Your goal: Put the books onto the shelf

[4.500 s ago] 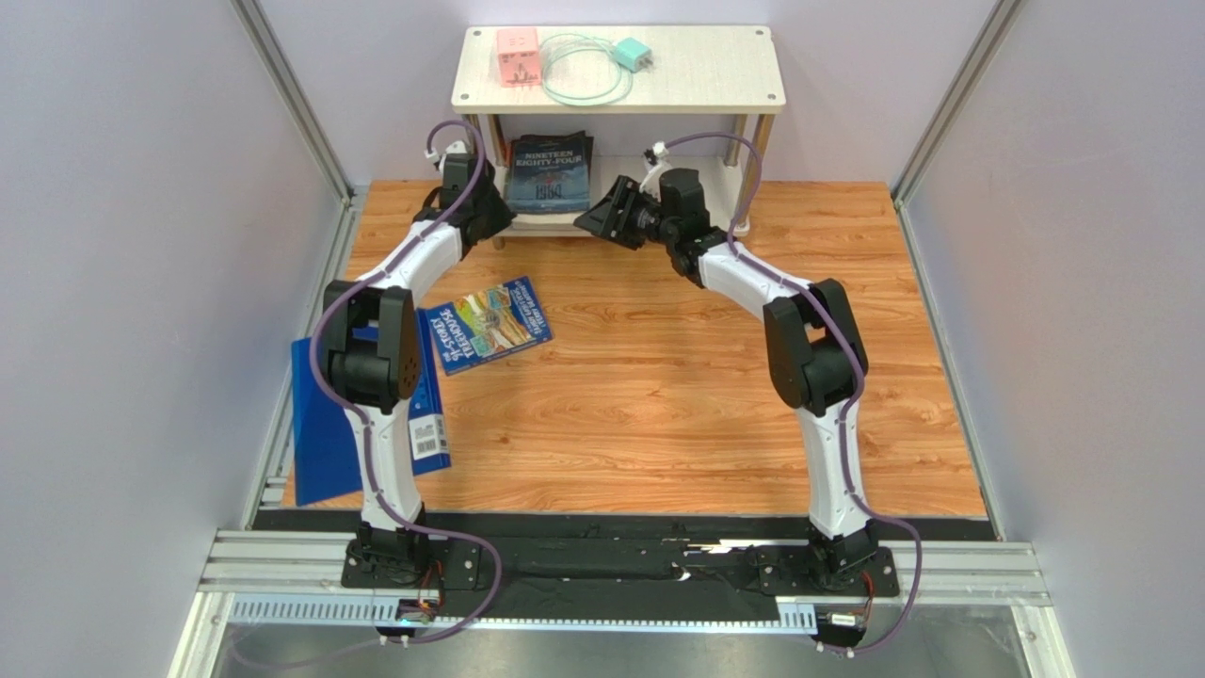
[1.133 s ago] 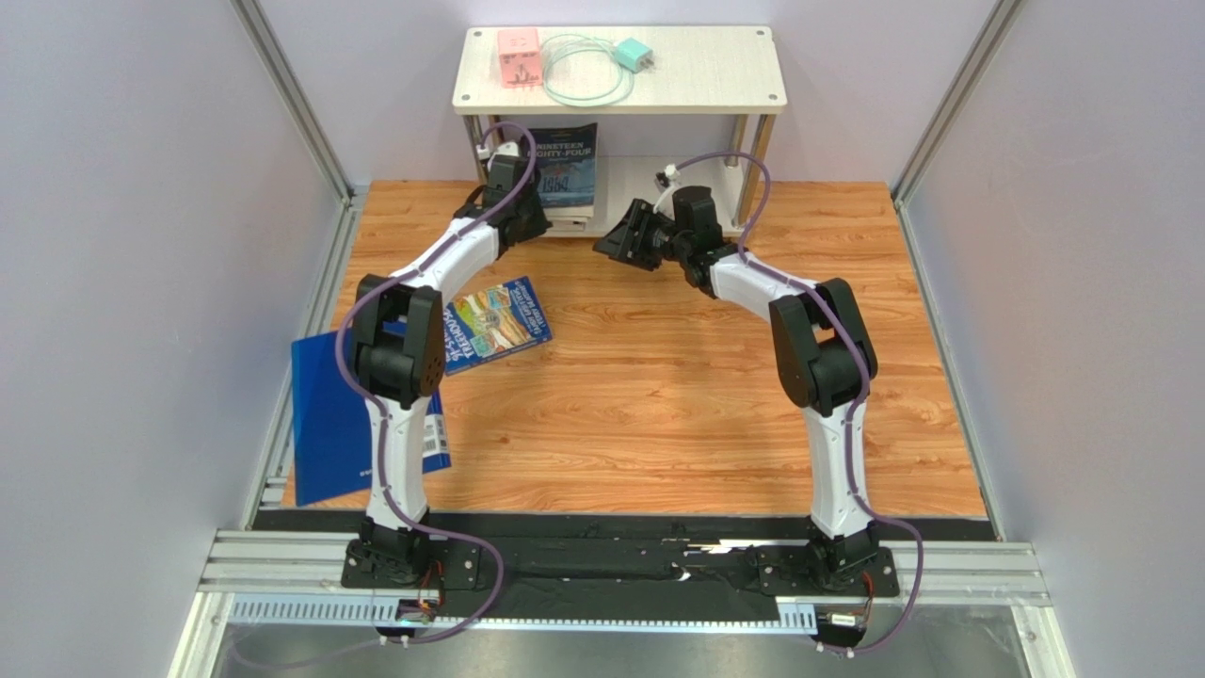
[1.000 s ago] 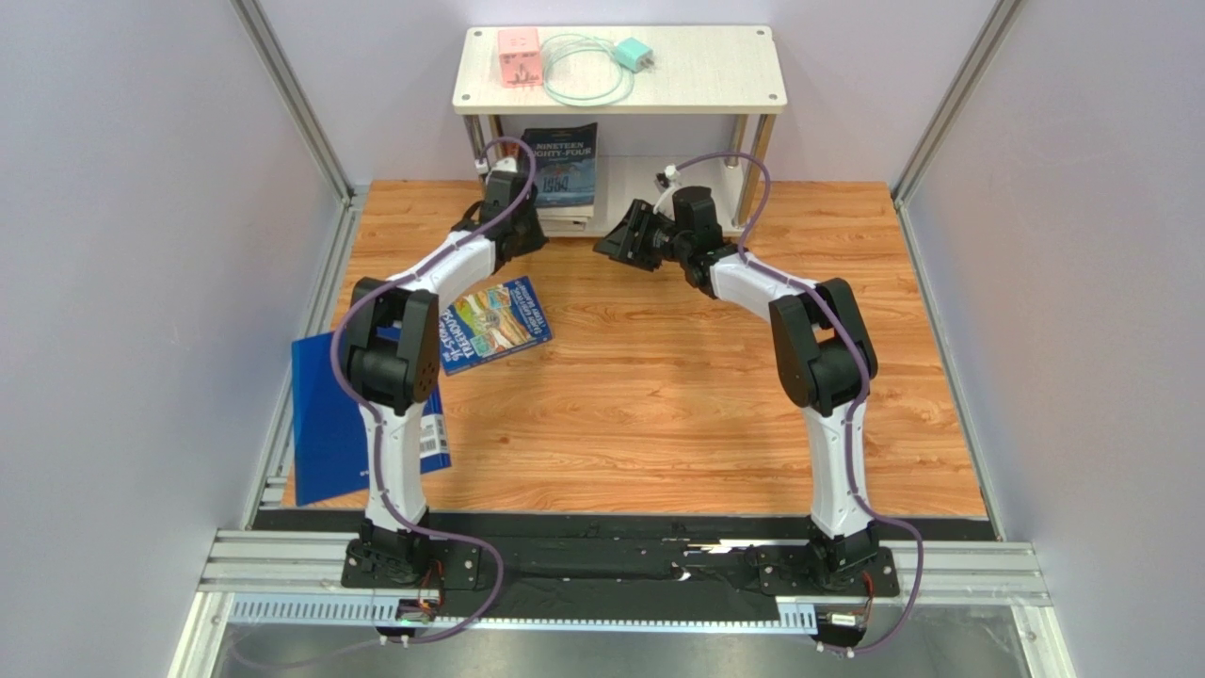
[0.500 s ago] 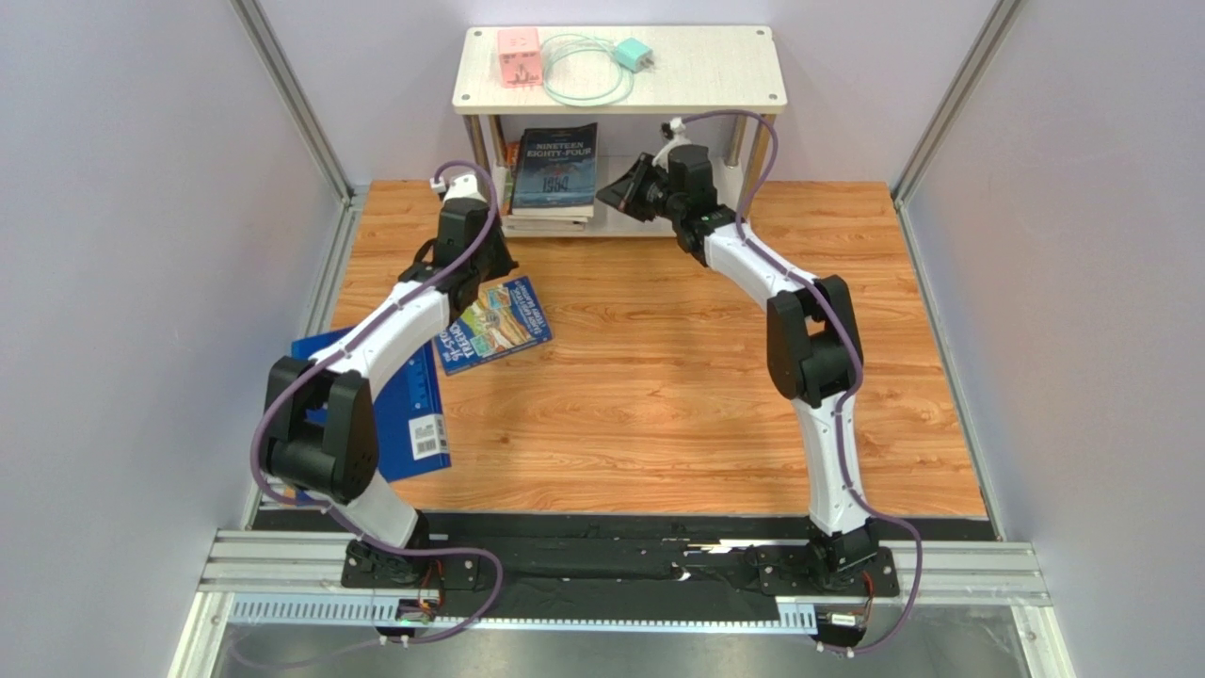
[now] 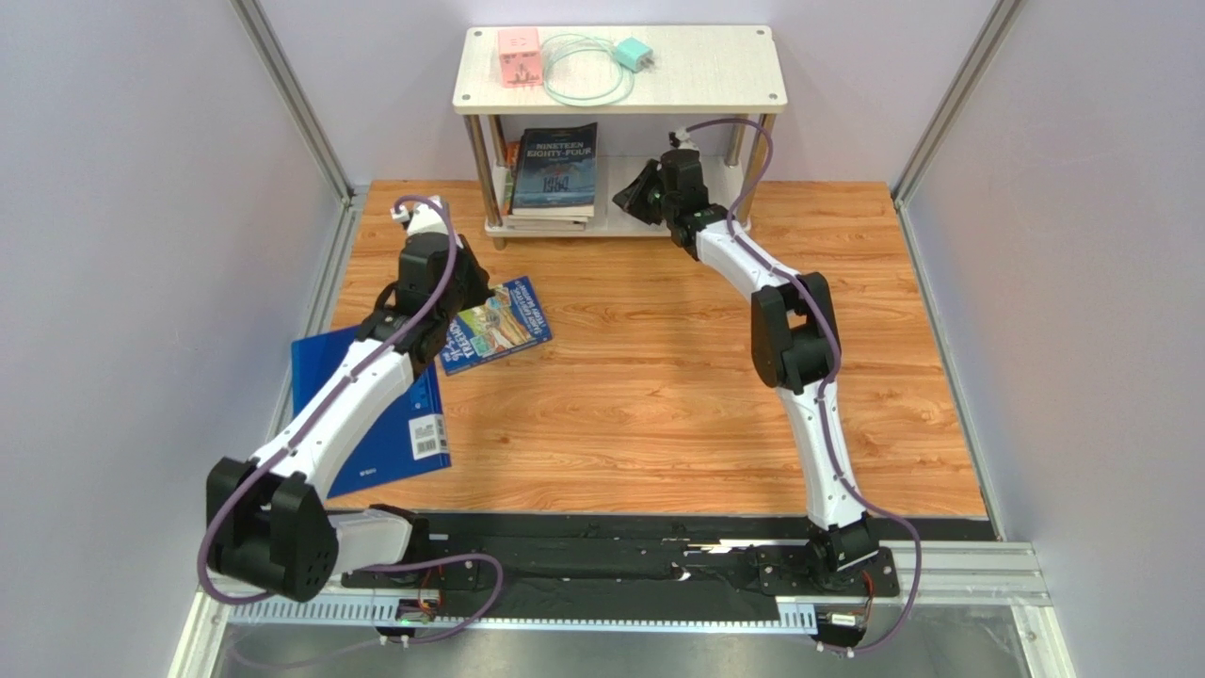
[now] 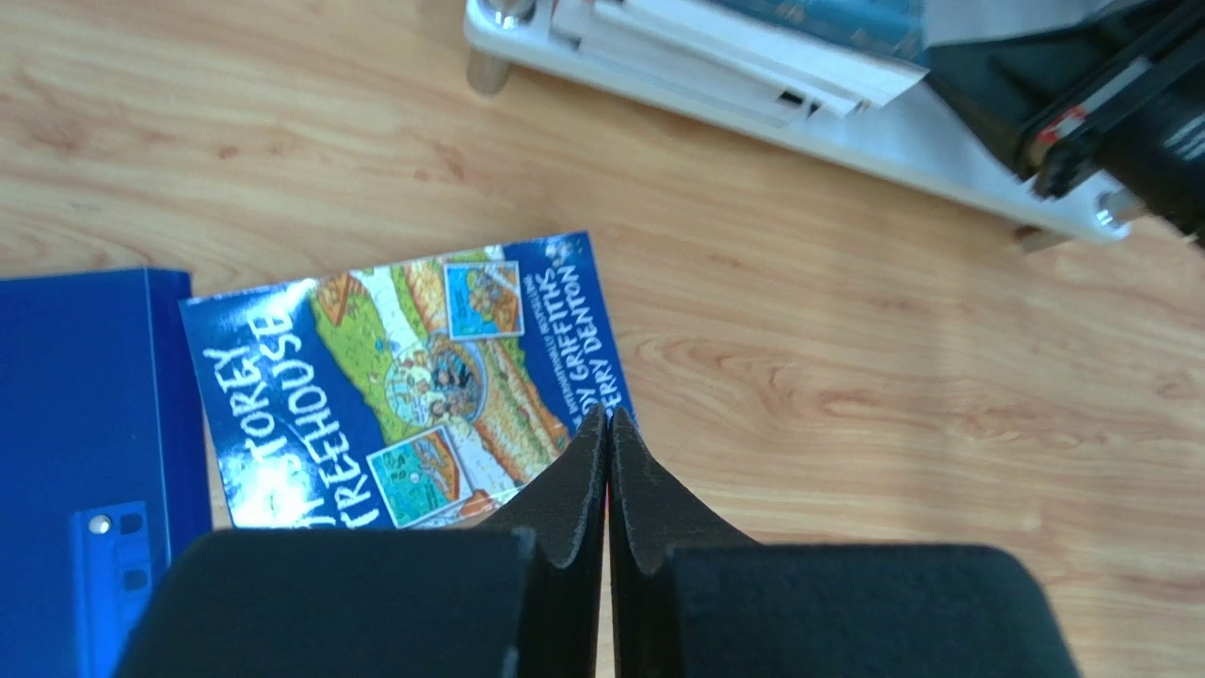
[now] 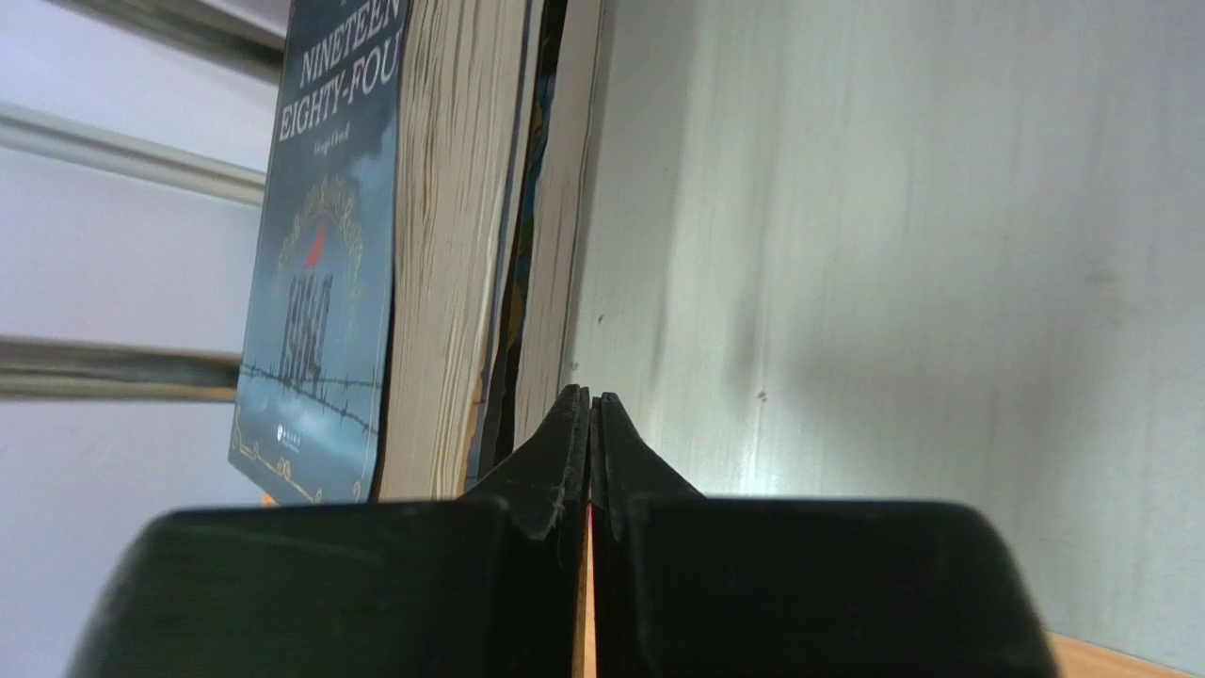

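The shelf (image 5: 707, 88) stands at the back of the wooden floor. On its lower board (image 7: 877, 254) lies a stack of books, the dark blue-grey "Nineteen Eighty-Four" (image 5: 553, 170) (image 7: 333, 240) on top. My right gripper (image 5: 639, 191) (image 7: 589, 403) is shut and empty, its tips on the lower tier just right of the stack. A blue cartoon-covered treehouse book (image 5: 495, 324) (image 6: 410, 382) lies flat on the floor. My left gripper (image 5: 464, 287) (image 6: 608, 420) hovers shut and empty above that book's right edge.
A big plain blue folder (image 5: 361, 410) (image 6: 85, 424) lies left of the treehouse book, partly under my left arm. On the shelf's top board sit a pink box (image 5: 516, 54), a teal plug (image 5: 630, 54) and a coiled cable (image 5: 583, 78). Grey walls close in both sides.
My left arm has drawn back from the shelf to above the treehouse book. My right gripper has shut and moved down to the lower tier beside the stack.
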Controlling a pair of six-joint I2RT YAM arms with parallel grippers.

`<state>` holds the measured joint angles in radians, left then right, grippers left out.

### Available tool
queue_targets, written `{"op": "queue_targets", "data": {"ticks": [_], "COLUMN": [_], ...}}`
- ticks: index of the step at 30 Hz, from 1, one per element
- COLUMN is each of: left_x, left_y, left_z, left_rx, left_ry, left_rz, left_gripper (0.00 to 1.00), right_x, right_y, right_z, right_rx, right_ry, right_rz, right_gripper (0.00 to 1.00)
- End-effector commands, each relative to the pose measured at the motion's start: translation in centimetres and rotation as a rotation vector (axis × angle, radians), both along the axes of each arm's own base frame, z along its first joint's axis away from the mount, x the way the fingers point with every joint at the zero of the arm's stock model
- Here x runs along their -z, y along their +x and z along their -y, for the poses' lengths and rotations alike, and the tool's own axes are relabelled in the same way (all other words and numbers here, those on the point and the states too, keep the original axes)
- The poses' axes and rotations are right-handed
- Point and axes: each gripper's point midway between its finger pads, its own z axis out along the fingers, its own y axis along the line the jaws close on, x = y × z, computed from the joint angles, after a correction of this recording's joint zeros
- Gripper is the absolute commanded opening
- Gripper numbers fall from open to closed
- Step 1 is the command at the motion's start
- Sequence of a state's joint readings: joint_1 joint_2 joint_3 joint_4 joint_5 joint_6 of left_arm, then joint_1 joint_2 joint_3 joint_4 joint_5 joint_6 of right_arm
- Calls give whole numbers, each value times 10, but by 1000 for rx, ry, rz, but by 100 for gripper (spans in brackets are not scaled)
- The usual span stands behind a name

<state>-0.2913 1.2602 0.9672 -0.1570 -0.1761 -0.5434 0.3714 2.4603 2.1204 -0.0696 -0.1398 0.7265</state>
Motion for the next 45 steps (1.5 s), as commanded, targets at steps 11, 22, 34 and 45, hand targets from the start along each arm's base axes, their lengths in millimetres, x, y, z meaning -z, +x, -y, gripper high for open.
{"op": "queue_targets", "data": {"ticks": [11,22,34,45], "left_x": [-34,-31,-14,-8], "left_y": [-39,-56,-67,-69], "left_z": [-11,-4,-5,-6], "left_rx": [3,53,57,53], "left_ry": [-32,-67,-71,-68], "left_rz": [77,60,28,14], "left_gripper": [0,0,0,0], "right_x": [-23,-49,-48,-51], "right_y": [35,38,36,38], "right_z": [-15,-32,-51,-50], "right_rx": [28,45,25,23], "right_ry": [85,113,113,110], "right_rz": [115,207,230,243], "right_gripper": [1,1,1,1]}}
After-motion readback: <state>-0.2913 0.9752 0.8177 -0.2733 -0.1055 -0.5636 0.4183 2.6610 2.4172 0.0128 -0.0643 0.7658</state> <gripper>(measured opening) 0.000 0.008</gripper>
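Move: Beside the stack of books on the lower shelf, the right hand has the stack's middle about 10 cm to its left, 8 cm ahead and 2 cm below; the shelf's front right post is level with it, some 21 cm to its right. From the left hand, the 91-Storey Treehouse book lies about 7 cm ahead, 1 cm left and 20 cm below, with the blue folder roughly 18 cm left and 8 cm back. Easing deeper into the shelf by about 3 cm, the shut right fingers then swing some 4 cm left, rising about 2 cm and tilting up roughly 10 degrees, to come against the right-hand side of the book stack and press it leftward. The left hand, shut and empty, draws back about 6.5 cm high above the table, lifting a little and sinking again, then stops. ##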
